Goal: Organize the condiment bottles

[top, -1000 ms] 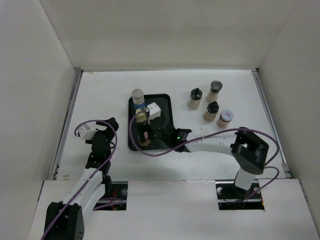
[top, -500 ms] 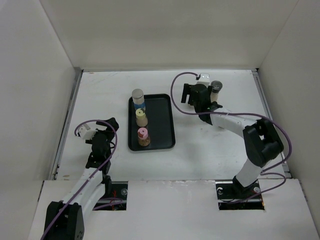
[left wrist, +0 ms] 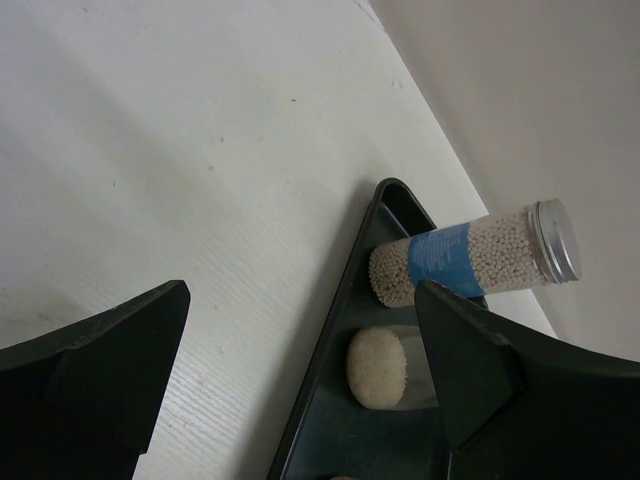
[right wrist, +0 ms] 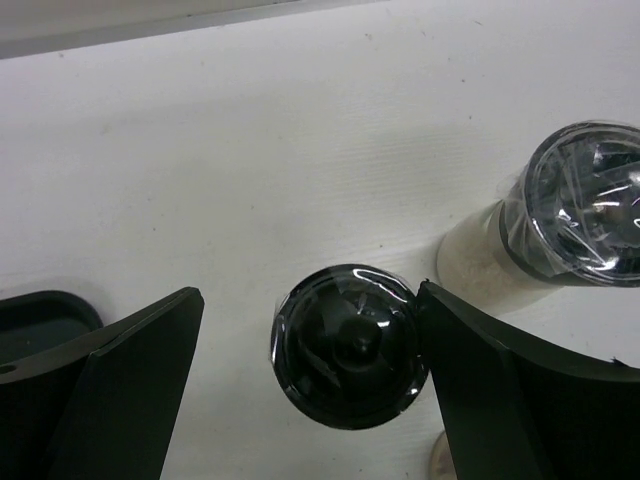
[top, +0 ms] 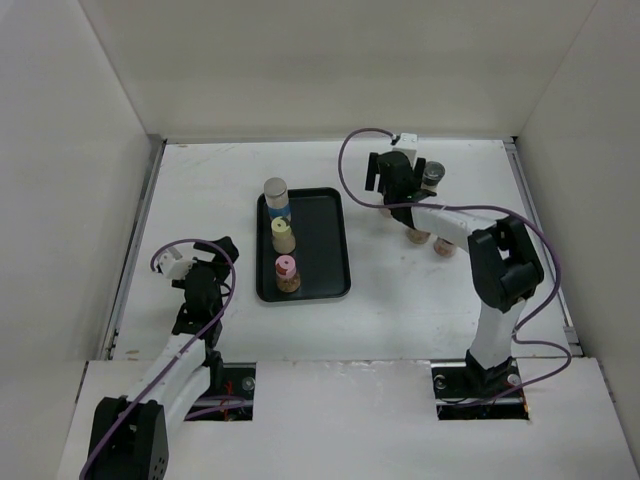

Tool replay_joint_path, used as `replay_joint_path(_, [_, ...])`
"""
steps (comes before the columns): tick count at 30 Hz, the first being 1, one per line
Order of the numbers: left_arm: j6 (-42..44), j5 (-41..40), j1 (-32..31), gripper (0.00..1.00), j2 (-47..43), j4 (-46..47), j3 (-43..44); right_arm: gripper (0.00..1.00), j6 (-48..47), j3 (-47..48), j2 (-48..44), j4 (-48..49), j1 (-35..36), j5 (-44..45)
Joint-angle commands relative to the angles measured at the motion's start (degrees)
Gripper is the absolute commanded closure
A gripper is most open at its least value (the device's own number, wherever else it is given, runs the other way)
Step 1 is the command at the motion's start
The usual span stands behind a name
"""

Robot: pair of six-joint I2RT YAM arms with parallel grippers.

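Observation:
In the black tray (top: 330,240) stand three condiment bottles in a row: a blue-labelled one with a silver cap (top: 276,197), a cream-capped one (top: 283,236) and a pink-capped one (top: 287,272). My right gripper (top: 388,188) hangs open at the back right. In the right wrist view this right gripper (right wrist: 310,325) straddles a black-capped bottle (right wrist: 350,345); its right finger is at the cap's edge, the left one apart. A dark-capped bottle of pale grains (right wrist: 575,205) stands just beside it. My left gripper (top: 215,252) rests open and empty left of the tray.
Under the right forearm the bases of two more bottles (top: 418,237) (top: 445,249) peek out. White walls close in the table on three sides. The left wrist view shows the tray's edge (left wrist: 330,350), the blue-labelled bottle (left wrist: 470,260) and the cream-capped bottle's base (left wrist: 378,367).
The right gripper has left the tray, where it hung by the cream-capped bottle, and swung to the back right over the black-capped bottle. The left arm has not moved.

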Motion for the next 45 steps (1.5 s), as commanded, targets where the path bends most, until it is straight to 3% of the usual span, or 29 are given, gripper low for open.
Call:
replay_joint_path(1, [0.1,0.1,0.3,0.0,-0.3,2.5,0.8,0.06,0.2,2.6,1.9,-1.7,-0.8,0.2])
replay_joint_path(19, [0.2,0.4,-0.2,0.0,1.1,3.0,1.2,0.04,-3.1,-6.0,-7.2,3.9,-0.3,7.4])
replay_joint_path(29, [0.1,0.3,-0.2,0.0,1.8,3.8,1.2,0.05,0.2,-4.8,-3.1,1.7,-1.0,1.4])
replay_joint_path(39, [0.1,0.3,-0.3,0.0,2.3,3.8,1.2,0.14,1.0,-1.8,0.6,1.2,-2.2,-0.2])
replay_joint_path(45, [0.3,0.1,-0.2,0.0,1.8,3.8,1.2,0.35,0.3,-3.4,-0.9,5.9,-2.0,0.1])
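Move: The black-capped bottle that the right hand goes for stands almost under it, about 3 cm to the right, 1 cm back, its middle some 8 cm below. The tall bottle is roughly 12 cm to the hand's right, 2 cm farther out and 7 cm down; the small black-lidded bottle is about 10 cm right, 7 cm back and 8 cm down. From the left hand, the black-capped bottle lies some 44 cm right, 18 cm ahead and 5 cm lower. The right hand's fingers end up pinching the black-capped bottle by the sides of its cap, a touch not there at the start. After a tiny nudge forward, the open hand eases back and to the right by about 3 cm each way to line up, then sinks some 4 cm over the cap, creeping forward and tipping slightly down, and closes its fingers partway. ##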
